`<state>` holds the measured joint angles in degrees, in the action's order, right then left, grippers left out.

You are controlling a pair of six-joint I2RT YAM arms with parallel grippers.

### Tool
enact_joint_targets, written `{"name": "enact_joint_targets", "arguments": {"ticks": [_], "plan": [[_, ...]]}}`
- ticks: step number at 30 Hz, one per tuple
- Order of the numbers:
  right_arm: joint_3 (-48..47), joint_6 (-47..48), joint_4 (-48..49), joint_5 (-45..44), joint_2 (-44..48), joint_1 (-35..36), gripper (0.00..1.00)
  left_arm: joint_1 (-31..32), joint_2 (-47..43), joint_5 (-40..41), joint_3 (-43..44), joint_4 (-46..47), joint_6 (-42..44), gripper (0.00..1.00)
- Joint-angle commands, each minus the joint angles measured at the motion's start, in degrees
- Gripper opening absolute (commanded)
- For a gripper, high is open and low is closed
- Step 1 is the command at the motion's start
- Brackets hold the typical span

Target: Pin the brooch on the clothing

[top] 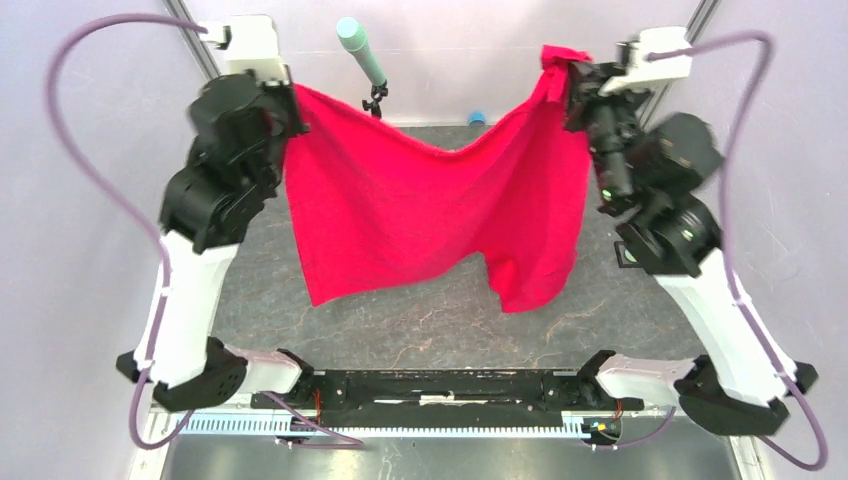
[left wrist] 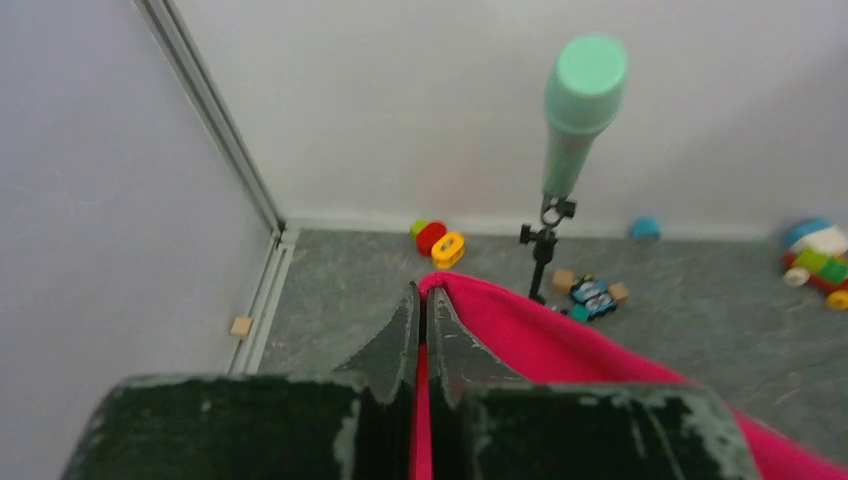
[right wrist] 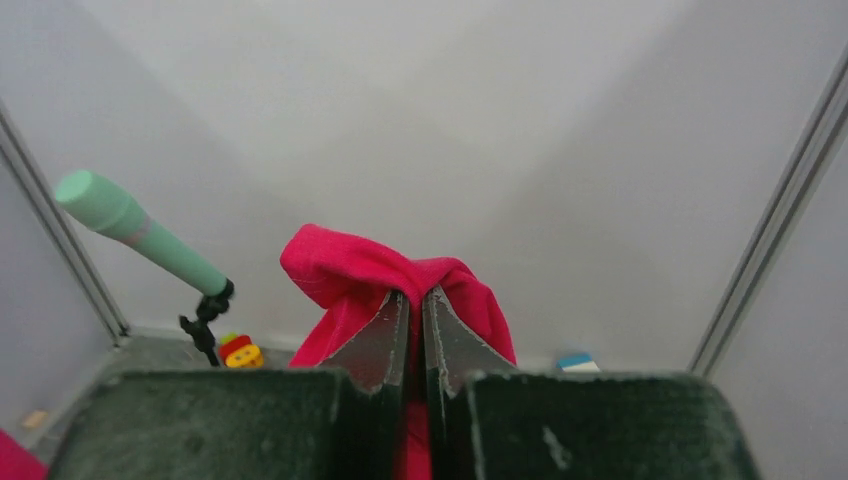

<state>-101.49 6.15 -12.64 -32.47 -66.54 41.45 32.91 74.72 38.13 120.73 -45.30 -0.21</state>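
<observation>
The red-pink T-shirt [top: 430, 210] hangs in the air, stretched between both grippers above the grey table. My left gripper [top: 292, 100] is shut on its left top corner; in the left wrist view the fabric [left wrist: 560, 340] is pinched between the jaws of that gripper [left wrist: 425, 300]. My right gripper [top: 568, 85] is shut on the right top corner, where the cloth [right wrist: 370, 270] bunches above the closed jaws of the gripper [right wrist: 415, 300]. The shirt sags in the middle and its lower edge hangs loose. The brooch is partly in view at the right, in its black frame on the table.
A mint-green telescope on a small black stand [top: 362, 55] rises at the back centre, behind the shirt. Small toys lie along the back wall: a red and yellow piece [left wrist: 440, 243], toy cars and blocks [left wrist: 590, 292], more at the right [left wrist: 820, 262]. Grey walls close the cell.
</observation>
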Motion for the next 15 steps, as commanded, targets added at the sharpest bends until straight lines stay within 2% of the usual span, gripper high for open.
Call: {"name": "enact_joint_targets", "arguments": {"ticks": [1, 5, 11, 13, 15], "plan": [[1.8, -2.4, 2.7, 3.4, -6.3, -6.5, 0.0, -7.4, 3.6, -5.8, -2.3, -0.7, -2.9, 0.02], [-2.9, -3.9, 5.7, 10.3, -10.4, -13.6, 0.0, -11.8, 4.8, -11.4, -0.6, 0.9, -2.6, 0.02], [-21.6, -0.1, 5.8, 15.8, -17.9, -16.5, 0.0, -15.7, 10.4, -18.3, 14.9, -4.8, -2.3, 0.02], [-22.9, 0.8, 6.4, 16.2, -16.9, -16.6, 0.0, -15.9, 10.2, -19.0, 16.2, -5.6, -2.3, 0.02], [-18.3, 0.2, 7.5, 15.8, -12.7, -16.6, 0.0, -15.9, 8.2, -19.8, 13.7, -5.5, -3.0, 0.02]]}}
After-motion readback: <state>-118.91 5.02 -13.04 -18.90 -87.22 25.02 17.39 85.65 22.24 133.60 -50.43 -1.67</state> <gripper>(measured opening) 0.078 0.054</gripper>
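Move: I already hold the red clothing by an upper corner in each hand, high over the table. Its middle hangs about 22 cm right of my left hand, 20 below and some 5 back; from my right hand, 19 cm left, 24 below and 4 back. The stand with the green tube is roughly 20 cm ahead and 9 right of my left hand. The black case lies some 25 cm right of my right hand, about level with it fore and aft, far below on the table. I whip the held clothing forward and down with both hands, then snap them up again to about where they began in height. My right hand dips about 8 cm and ends some 12 cm farther out. My left dips about 7 and gains only half as much reach, edging left, away from the right. My fingertips tip down and come back level, keeping their pinch. ##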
